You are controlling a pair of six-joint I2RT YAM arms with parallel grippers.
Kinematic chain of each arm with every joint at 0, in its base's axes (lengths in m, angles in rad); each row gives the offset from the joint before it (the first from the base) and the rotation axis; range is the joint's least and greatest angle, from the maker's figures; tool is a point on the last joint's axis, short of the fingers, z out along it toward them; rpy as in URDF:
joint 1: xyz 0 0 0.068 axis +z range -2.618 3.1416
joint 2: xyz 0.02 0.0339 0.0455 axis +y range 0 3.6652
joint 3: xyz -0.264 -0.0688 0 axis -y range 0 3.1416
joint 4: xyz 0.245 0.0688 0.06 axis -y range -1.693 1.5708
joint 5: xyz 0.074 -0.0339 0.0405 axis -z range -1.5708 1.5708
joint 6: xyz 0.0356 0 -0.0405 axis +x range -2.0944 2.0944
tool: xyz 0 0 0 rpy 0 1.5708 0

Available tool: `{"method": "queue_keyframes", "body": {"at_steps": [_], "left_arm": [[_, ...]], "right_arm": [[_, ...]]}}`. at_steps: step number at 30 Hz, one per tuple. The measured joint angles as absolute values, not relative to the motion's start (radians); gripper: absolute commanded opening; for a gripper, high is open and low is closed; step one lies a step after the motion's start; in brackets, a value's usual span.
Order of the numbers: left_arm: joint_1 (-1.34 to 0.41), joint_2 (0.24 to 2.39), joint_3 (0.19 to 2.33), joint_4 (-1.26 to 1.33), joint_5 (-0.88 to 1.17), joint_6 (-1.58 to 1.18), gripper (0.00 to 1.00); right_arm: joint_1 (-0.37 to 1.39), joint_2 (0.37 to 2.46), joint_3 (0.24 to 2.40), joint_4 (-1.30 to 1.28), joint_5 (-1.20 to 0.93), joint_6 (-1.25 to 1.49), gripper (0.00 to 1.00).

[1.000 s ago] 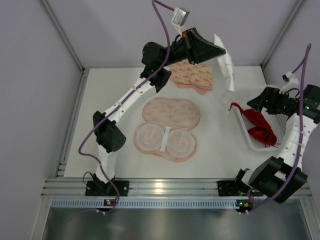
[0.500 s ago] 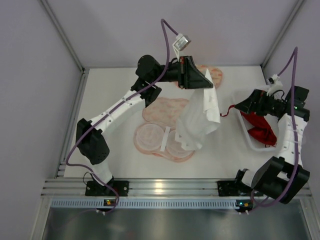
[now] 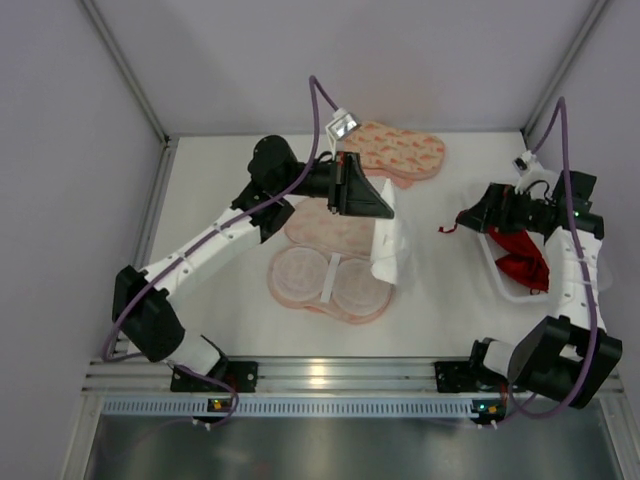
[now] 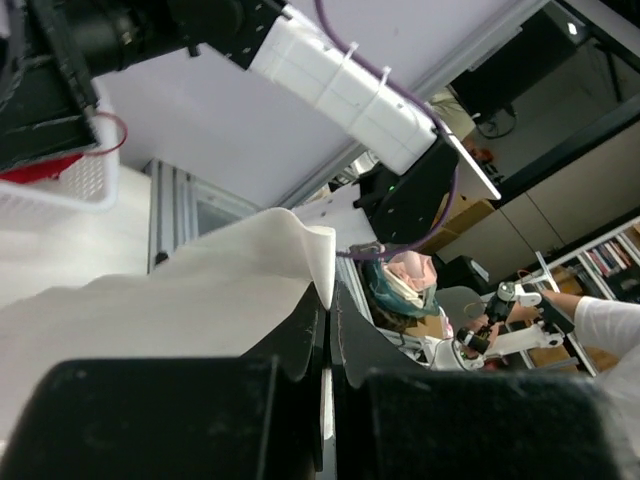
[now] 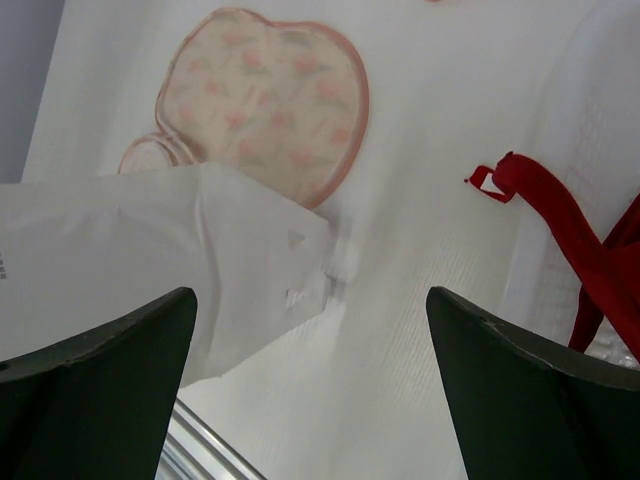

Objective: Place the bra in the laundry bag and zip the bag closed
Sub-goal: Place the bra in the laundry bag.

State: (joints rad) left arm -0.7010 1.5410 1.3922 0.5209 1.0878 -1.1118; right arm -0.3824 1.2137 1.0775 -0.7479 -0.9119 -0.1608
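Note:
The laundry bag [image 3: 330,262] lies unzipped and spread flat mid-table, patterned half [image 5: 265,105] behind, pale inside in front. The red bra [image 3: 518,256] sits in a white mesh basket [image 3: 505,292] at the right, one strap [image 5: 540,195] trailing out to the left. My left gripper [image 3: 384,207] hovers over the bag's right side, shut on a white sheet [image 3: 389,250] that hangs onto the bag. In the left wrist view that gripper [image 4: 328,305] pinches the sheet's edge [image 4: 200,290]. My right gripper [image 3: 467,216] stands open by the basket's left rim, nothing between its fingers [image 5: 100,350].
An identical patterned pouch [image 3: 397,150] lies at the back of the table. Enclosure walls and posts run along the left, right and back sides. The white sheet [image 5: 150,250] droops just left of my right gripper [image 5: 310,300].
My left arm has swung the white sheet from the back right down over the open bag. My right gripper has shifted a little left and opened fully.

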Motion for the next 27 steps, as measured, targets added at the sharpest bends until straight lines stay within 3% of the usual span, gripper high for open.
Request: {"method": "queue_keyframes", "body": {"at_steps": [8,14,20,27], "left_arm": [[-0.471,1.421,1.306,0.139,1.109,-0.860,0.00],[-0.235,1.396,1.246,-0.252,1.084,-0.568,0.00],[-0.108,1.402,1.242,-0.580,1.037,-0.256,0.00],[-0.087,1.409,1.175,-0.735,0.950,-0.039,0.00]], "right_arm": [[-0.282,1.187,0.995,-0.743,-0.852,-0.173,0.99],[-0.176,1.179,0.908,-0.701,-0.799,-0.155,0.93],[-0.021,1.200,0.876,-0.653,-0.736,-0.126,0.88],[0.139,1.295,0.863,-0.571,-0.676,-0.108,0.71]]}}
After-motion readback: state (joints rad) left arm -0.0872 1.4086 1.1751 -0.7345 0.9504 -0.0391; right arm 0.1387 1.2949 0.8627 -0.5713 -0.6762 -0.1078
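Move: My left hand holds the bra pinched at its top, high up; the laundry bag's open half with the two cups lies about 42 cm below it, some 11 cm left and 5 cm ahead. The bag's flowered half is about 21 cm ahead and 7 cm left. From my empty right hand, the hanging bra is roughly 19 cm left, 11 cm back and 9 cm higher. The cup half is 29 cm left and 7 cm back of it, and the red garment 20 cm right, level. My left hand keeps its pinch and swings the bra left and down, about 21 cm each way, while reaching some 10 cm forward early on; the wrist rolls and turns counter-clockwise, about 50 degrees in all, until the fingers point down and right over the bag. My right hand comes about 12 cm left and 10 cm down towards the bag, slightly back, its fingers starting to narrow without touching anything. ##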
